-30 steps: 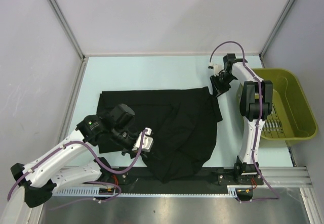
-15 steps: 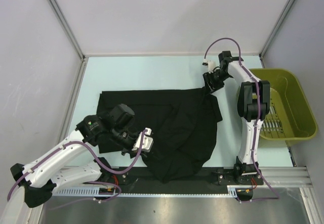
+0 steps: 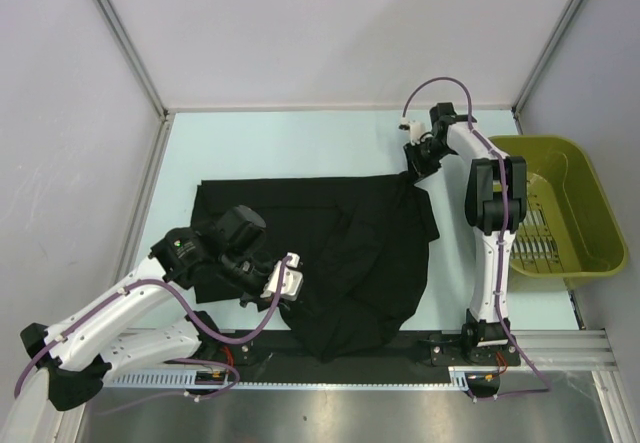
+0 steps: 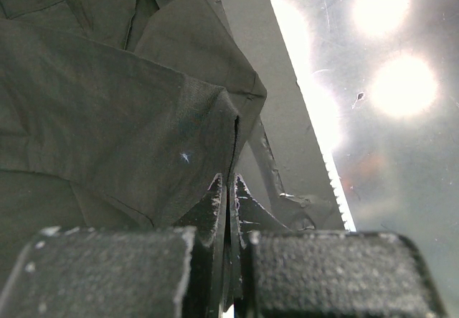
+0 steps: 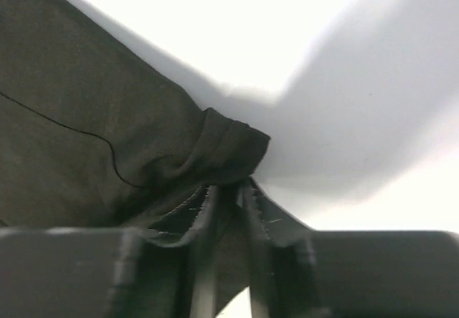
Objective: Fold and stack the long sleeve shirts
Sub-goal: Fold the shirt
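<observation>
One black long sleeve shirt (image 3: 340, 233) lies spread and rumpled across the pale table. Its near hem hangs over the front edge. My left gripper (image 3: 290, 281) is held above the shirt's near-left part. In the left wrist view the left gripper (image 4: 229, 181) is shut on a thin raised fold of the shirt (image 4: 107, 103). My right gripper (image 3: 413, 170) sits at the shirt's far right corner. The right wrist view shows that gripper (image 5: 228, 189) closing on the bunched corner of the shirt (image 5: 86, 117), down at the table.
An olive-green basket (image 3: 545, 143) stands at the right edge, beside the right arm. A black toothed rail (image 3: 420, 348) and shiny metal ledge (image 4: 401, 153) run along the table's near edge. Grey walls enclose the back and both sides.
My right gripper has shifted a little left and toward the back, onto the shirt's far right corner, and its jaws are closing on the fabric. The left arm has not moved.
</observation>
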Motion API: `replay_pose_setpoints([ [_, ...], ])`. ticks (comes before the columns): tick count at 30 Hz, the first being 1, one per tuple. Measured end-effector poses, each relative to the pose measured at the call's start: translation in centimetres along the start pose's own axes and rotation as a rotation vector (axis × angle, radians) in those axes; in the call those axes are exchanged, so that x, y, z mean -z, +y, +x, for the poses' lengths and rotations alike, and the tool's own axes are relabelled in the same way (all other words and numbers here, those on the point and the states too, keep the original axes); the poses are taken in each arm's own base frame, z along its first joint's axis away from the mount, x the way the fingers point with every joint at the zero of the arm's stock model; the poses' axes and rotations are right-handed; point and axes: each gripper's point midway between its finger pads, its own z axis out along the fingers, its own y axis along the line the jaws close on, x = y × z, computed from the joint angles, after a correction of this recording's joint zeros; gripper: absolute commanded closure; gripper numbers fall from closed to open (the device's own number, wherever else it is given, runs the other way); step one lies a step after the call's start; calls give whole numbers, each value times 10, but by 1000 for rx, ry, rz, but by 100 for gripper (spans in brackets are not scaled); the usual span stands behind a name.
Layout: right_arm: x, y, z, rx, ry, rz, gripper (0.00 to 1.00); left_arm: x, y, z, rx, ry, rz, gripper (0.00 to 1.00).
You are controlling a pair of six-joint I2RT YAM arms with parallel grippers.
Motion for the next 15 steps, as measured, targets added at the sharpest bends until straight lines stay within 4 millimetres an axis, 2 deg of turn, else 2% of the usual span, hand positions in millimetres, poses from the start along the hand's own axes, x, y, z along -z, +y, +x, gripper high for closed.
replay_pose_setpoints([
  [1,0,-1,0,-1,-2,3,100,0,0,0,0,0,0,100],
  [8,8,-25,8,-35,7,69,100,0,0,0,2,1,1,100],
  [13,10,-32,16,-44,34,106,100,-2,1,1,9,5,7,100],
  [14,11,-32,17,-42,38,112,98,-2,1,1,12,7,9,100],
  [15,12,-32,17,-41,42,121,92,-2,1,2,14,9,11,100],
])
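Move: The shirt's far right corner lies between the half-open right fingers, within a centimetre or so and just below. The shirt's side flap is about 12 cm back from that hand and 5 cm to its right. The olive bin's middle is some 36 cm to its right and 10 cm back. From the left hand, that corner is roughly 40 cm ahead, 36 cm right and 17 cm down. The shirt's far right corner is pinched as the right fingers finish shutting on it. Keeping low, the right hand then drags it about 4 cm to the right along the table, towards the bin, easing to a stop and tilting only a few degrees. ##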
